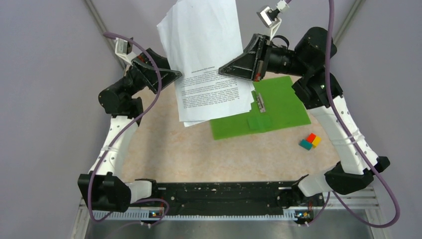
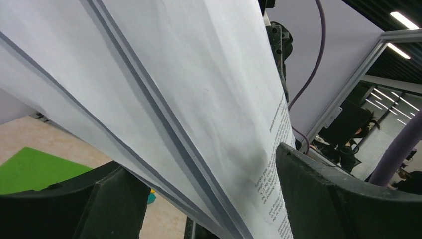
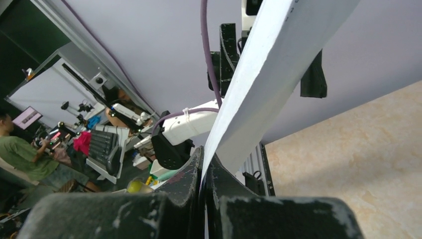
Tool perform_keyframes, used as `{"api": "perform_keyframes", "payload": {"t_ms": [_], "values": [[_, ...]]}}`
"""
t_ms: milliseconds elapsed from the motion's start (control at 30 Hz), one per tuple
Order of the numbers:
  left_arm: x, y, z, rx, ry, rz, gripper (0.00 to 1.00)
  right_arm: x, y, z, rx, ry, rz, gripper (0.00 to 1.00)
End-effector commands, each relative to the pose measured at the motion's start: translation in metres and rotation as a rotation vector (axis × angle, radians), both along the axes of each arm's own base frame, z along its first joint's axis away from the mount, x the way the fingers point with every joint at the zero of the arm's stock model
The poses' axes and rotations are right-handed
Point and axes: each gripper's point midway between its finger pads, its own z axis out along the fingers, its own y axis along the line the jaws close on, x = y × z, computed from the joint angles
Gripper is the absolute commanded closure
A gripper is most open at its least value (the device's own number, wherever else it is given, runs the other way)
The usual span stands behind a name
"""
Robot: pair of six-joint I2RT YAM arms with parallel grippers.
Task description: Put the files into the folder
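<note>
The files (image 1: 209,55), a few white sheets with printed text, hang in the air above the table. My right gripper (image 1: 221,70) is shut on their right edge; in the right wrist view the fingertips (image 3: 204,167) pinch the files (image 3: 278,59). My left gripper (image 1: 177,75) is open at their left edge. In the left wrist view the fanned files (image 2: 199,99) pass loosely between its wide-apart fingers (image 2: 338,194). The green folder (image 1: 283,107) lies open on the table below and to the right, its metal clip (image 1: 260,101) showing, its left part hidden by the sheets.
A small cluster of red, yellow and teal blocks (image 1: 310,141) sits on the table right of the folder. The tan tabletop (image 1: 164,149) extends toward the arm bases. Grey walls close in on both sides.
</note>
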Motion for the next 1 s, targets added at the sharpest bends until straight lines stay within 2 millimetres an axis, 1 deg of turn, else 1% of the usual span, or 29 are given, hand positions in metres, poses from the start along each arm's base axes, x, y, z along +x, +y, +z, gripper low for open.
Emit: {"api": "perform_keyframes", "payload": {"t_ms": [0,200,333,467,600,633,700,733,767,800,867,900,967], "values": [[-0.025,0.001,0.027,-0.030,-0.124,-0.013,0.09,-0.008,-0.011,0.004,0.002,-0.059,-0.039,1.00],[-0.031,0.002,0.030,-0.027,-0.135,-0.006,0.24,0.008,-0.020,-0.022,-0.094,-0.073,-0.176,1.00],[-0.030,0.002,0.030,-0.018,-0.131,0.011,0.35,0.017,-0.024,-0.036,-0.144,-0.091,-0.240,1.00],[-0.021,-0.001,0.024,0.025,-0.104,0.040,0.50,0.022,-0.022,-0.047,-0.167,-0.096,-0.244,1.00],[-0.010,-0.008,0.010,0.111,-0.084,0.086,0.59,0.023,-0.022,-0.051,-0.173,-0.119,-0.243,1.00],[-0.007,-0.009,0.007,0.130,-0.083,0.102,0.65,0.023,-0.022,-0.052,-0.174,-0.127,-0.243,1.00],[-0.004,-0.010,0.005,0.167,-0.103,0.134,0.85,0.025,-0.023,-0.055,-0.182,-0.144,-0.253,1.00],[-0.003,-0.010,0.005,0.187,-0.109,0.148,0.99,0.027,-0.024,-0.057,-0.186,-0.159,-0.266,0.97],[-0.002,-0.009,0.005,0.209,-0.113,0.160,1.00,0.029,-0.024,-0.060,-0.194,-0.171,-0.276,0.83],[-0.004,-0.009,0.006,0.232,-0.126,0.164,1.00,0.031,-0.026,-0.062,-0.197,-0.194,-0.290,0.64],[-0.017,-0.010,0.011,0.261,-0.192,0.152,1.00,0.039,-0.030,-0.067,-0.198,-0.226,-0.323,0.25],[-0.025,-0.010,0.014,0.272,-0.224,0.143,1.00,0.043,-0.034,-0.067,-0.188,-0.241,-0.333,0.16],[-0.041,-0.010,0.021,0.291,-0.290,0.120,1.00,0.047,-0.040,-0.064,-0.143,-0.280,-0.326,0.07]]}}
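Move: The left gripper, fingers wide open, already straddles the left edge of the paper stack, whose middle lies about 9 cm to its right, 2 cm farther out and 2 cm higher. The right gripper still pinches the right side; from it that middle is some 6 cm left, 2 cm out and 2 cm up. The open green folder lies about 15 cm ahead, 31 cm right and 47 cm below the left hand. Take the stack over with the left gripper: keep it nearly in place, easing about 1 cm up and back and then returning as you shut the fingers fully on the edge, and tip them down some 15 degrees. Meanwhile lower the right gripper about 9 cm and 4 cm forward, fingertips tilting down and turning clockwise, and only once the left has closed open it wide to let go. ##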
